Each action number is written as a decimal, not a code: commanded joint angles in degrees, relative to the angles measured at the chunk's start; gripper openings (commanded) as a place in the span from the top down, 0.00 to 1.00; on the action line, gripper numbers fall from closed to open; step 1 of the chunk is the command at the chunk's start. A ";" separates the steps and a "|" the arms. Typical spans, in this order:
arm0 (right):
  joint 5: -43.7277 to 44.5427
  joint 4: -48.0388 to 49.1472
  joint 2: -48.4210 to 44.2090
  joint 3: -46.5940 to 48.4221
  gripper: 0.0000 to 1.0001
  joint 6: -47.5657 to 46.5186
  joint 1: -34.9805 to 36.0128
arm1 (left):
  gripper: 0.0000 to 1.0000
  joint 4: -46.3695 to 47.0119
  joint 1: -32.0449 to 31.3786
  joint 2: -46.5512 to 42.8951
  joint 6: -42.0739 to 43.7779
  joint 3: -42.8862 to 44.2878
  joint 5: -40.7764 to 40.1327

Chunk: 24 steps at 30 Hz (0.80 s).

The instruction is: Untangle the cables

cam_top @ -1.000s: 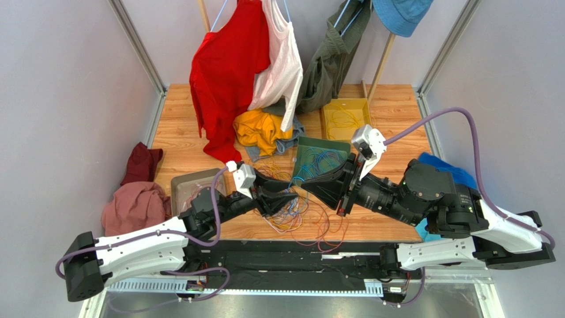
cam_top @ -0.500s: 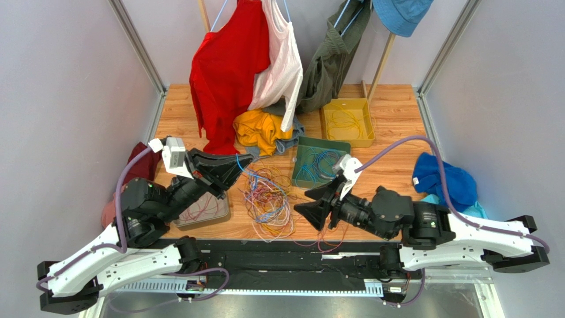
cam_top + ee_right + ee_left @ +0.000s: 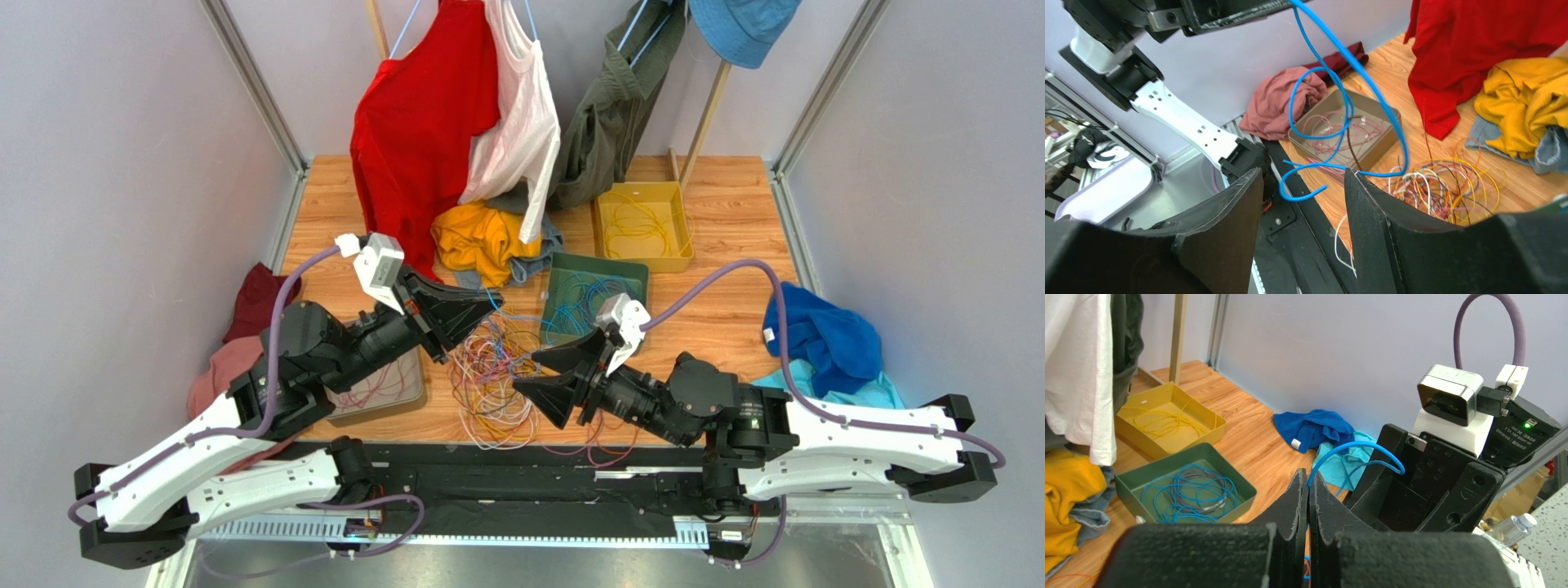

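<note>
The cables (image 3: 497,382) lie in a tangled heap of orange, purple, white and red wires on the wooden table between the arms; the heap shows again in the right wrist view (image 3: 1450,184). My left gripper (image 3: 491,306) (image 3: 1309,475) is shut on one blue cable (image 3: 1355,448), held above the heap's far edge. That blue cable (image 3: 1339,79) loops down in front of my right gripper (image 3: 1303,174), its free end hanging between the open fingers without touching them. The right gripper (image 3: 540,377) hovers open over the heap's right side.
A green tray (image 3: 628,272) holds blue wires, a yellow tray (image 3: 675,196) holds yellow wires, and a tan tray (image 3: 411,395) by the left arm holds pink wires. Clothes hang at the back (image 3: 423,123). A yellow garment (image 3: 478,243), blue cloth (image 3: 828,337) and pink cloth (image 3: 227,368) lie around.
The grippers met over the heap a second ago. The right gripper opened and drew back low. The left one shut on the blue cable, swung left, then came back toward the middle.
</note>
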 commanded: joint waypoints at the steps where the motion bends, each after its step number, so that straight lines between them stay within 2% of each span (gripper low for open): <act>1: -1.31 11.39 -0.67 -0.61 0.45 -2.58 0.44 | 1.00 0.57 -0.36 0.25 -1.63 2.76 1.30; 19: 1.23 12.54 9.35 4.67 0.51 -8.21 -0.26 | 1.00 1.45 -0.36 1.66 -3.39 3.29 3.84; 21: 0.45 12.80 9.97 4.58 0.59 -7.86 -0.87 | 1.00 1.36 -0.36 1.48 -3.39 3.29 3.84; 22: -0.60 13.24 9.97 4.41 0.66 -7.51 -0.96 | 1.00 1.36 -0.36 1.39 -3.30 3.29 3.76; 23: -1.40 13.59 9.88 4.14 0.84 -7.50 -1.05 | 1.00 1.01 -0.36 1.30 -3.04 3.20 3.67; 24: -2.53 14.03 9.36 3.88 0.92 -7.42 -1.05 | 1.00 0.92 -0.36 1.22 -2.95 3.20 3.41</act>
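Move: Right hand: the dangling loop of the blue cable lies about 5 cm to its left and barely 1 cm ahead, roughly level with it. The left gripper's shut tips, which hold that cable, are some 5 cm ahead, 3 cm left and 9 cm above; the tangle lies about 12 cm ahead, 5 cm left and 33 cm below, the green box some 29 cm ahead, 13 cm right and equally low. From the left hand, the loop is about 4 cm back, 2 cm left and 9 cm below. The right hand reaches about 4 cm to its left, in under the left gripper, rising a couple of centimetres first and sinking back to its starting height, with its fingers held half open around the hanging blue loop until they begin to close on it at the very end, reaching only about a quarter open. The left hand keeps its shut grip on the cable and eases a good centimetre to the right. ##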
